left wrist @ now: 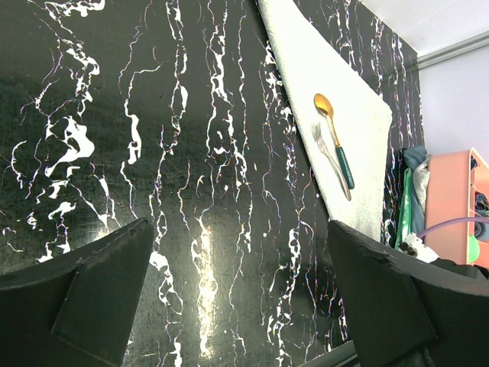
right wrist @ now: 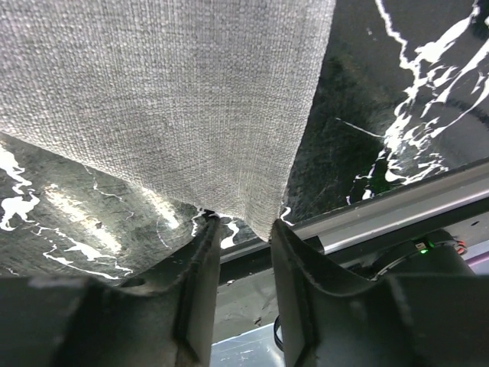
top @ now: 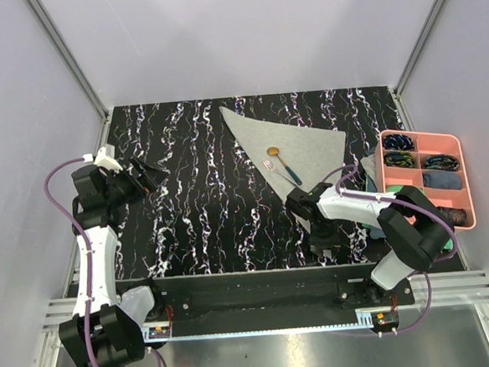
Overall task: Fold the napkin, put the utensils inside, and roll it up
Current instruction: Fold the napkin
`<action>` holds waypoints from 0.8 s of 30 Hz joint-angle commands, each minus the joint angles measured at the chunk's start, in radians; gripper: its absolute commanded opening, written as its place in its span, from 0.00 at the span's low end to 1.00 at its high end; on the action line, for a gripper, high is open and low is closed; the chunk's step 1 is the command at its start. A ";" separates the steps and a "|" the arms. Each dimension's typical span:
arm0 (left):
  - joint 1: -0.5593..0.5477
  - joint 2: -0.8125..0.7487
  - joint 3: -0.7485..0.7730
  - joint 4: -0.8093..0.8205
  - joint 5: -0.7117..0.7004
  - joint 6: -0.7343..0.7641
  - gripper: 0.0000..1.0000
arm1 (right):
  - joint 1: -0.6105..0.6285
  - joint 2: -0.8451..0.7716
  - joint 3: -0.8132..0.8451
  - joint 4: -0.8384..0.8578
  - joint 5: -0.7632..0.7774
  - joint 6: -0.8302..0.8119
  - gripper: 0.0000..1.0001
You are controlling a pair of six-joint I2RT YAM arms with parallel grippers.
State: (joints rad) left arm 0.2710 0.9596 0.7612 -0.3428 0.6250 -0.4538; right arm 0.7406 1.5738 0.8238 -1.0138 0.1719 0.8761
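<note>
The napkin (top: 296, 146) lies folded into a light grey-green triangle on the black marbled table, right of centre. On it rest the utensils, a gold spoon (top: 273, 153) with a slim teal handle and a plain metal fork, side by side. My right gripper (top: 297, 203) is at the napkin's near corner. In the right wrist view its jaws (right wrist: 244, 225) stand a little apart with that corner of the napkin (right wrist: 168, 92) at their tips, not pinched. My left gripper (top: 147, 170) hovers wide open over bare table at the left, with the napkin (left wrist: 328, 69), spoon (left wrist: 325, 103) and fork (left wrist: 328, 153) well ahead of it.
A pink tray (top: 469, 176) with compartments of dark items stands at the right edge. Folded green and teal cloths (top: 370, 171) lie between it and the napkin. The table's metal front rail (right wrist: 397, 214) runs just behind the right fingers.
</note>
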 commanded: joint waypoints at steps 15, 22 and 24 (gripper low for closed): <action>-0.007 -0.015 0.004 0.045 0.031 -0.002 0.99 | -0.003 0.032 -0.018 0.020 -0.055 0.043 0.26; -0.007 -0.015 0.004 0.044 0.030 -0.003 0.99 | -0.001 0.035 -0.017 0.018 -0.058 0.037 0.00; -0.007 -0.013 0.004 0.045 0.030 -0.002 0.99 | -0.003 0.035 -0.017 0.020 -0.061 0.032 0.00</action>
State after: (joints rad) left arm 0.2684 0.9592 0.7612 -0.3428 0.6254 -0.4534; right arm 0.7395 1.5871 0.8196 -1.0111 0.1215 0.8909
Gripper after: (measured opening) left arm 0.987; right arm 0.019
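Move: The napkin's near corner lies flat between my open right fingertips, under the hand point and about 1 cm below it. From that hand the fork is roughly 19 cm ahead and 7 cm left, with the spoon just beyond it, about 21 cm ahead and 6 cm left. The table's near edge is only some 4 cm behind. From my idle left hand the corner lies about 34 cm right, 17 cm back and 20 cm down. I shut my right fingers from about half open to fully closed, pinching the napkin's near corner with the fingertips low at the table. As they close, I ease the hand roughly 1 cm back and to the left, towards the table's near edge. The fingers keep pointing down, with hardly any turn of the wrist. ##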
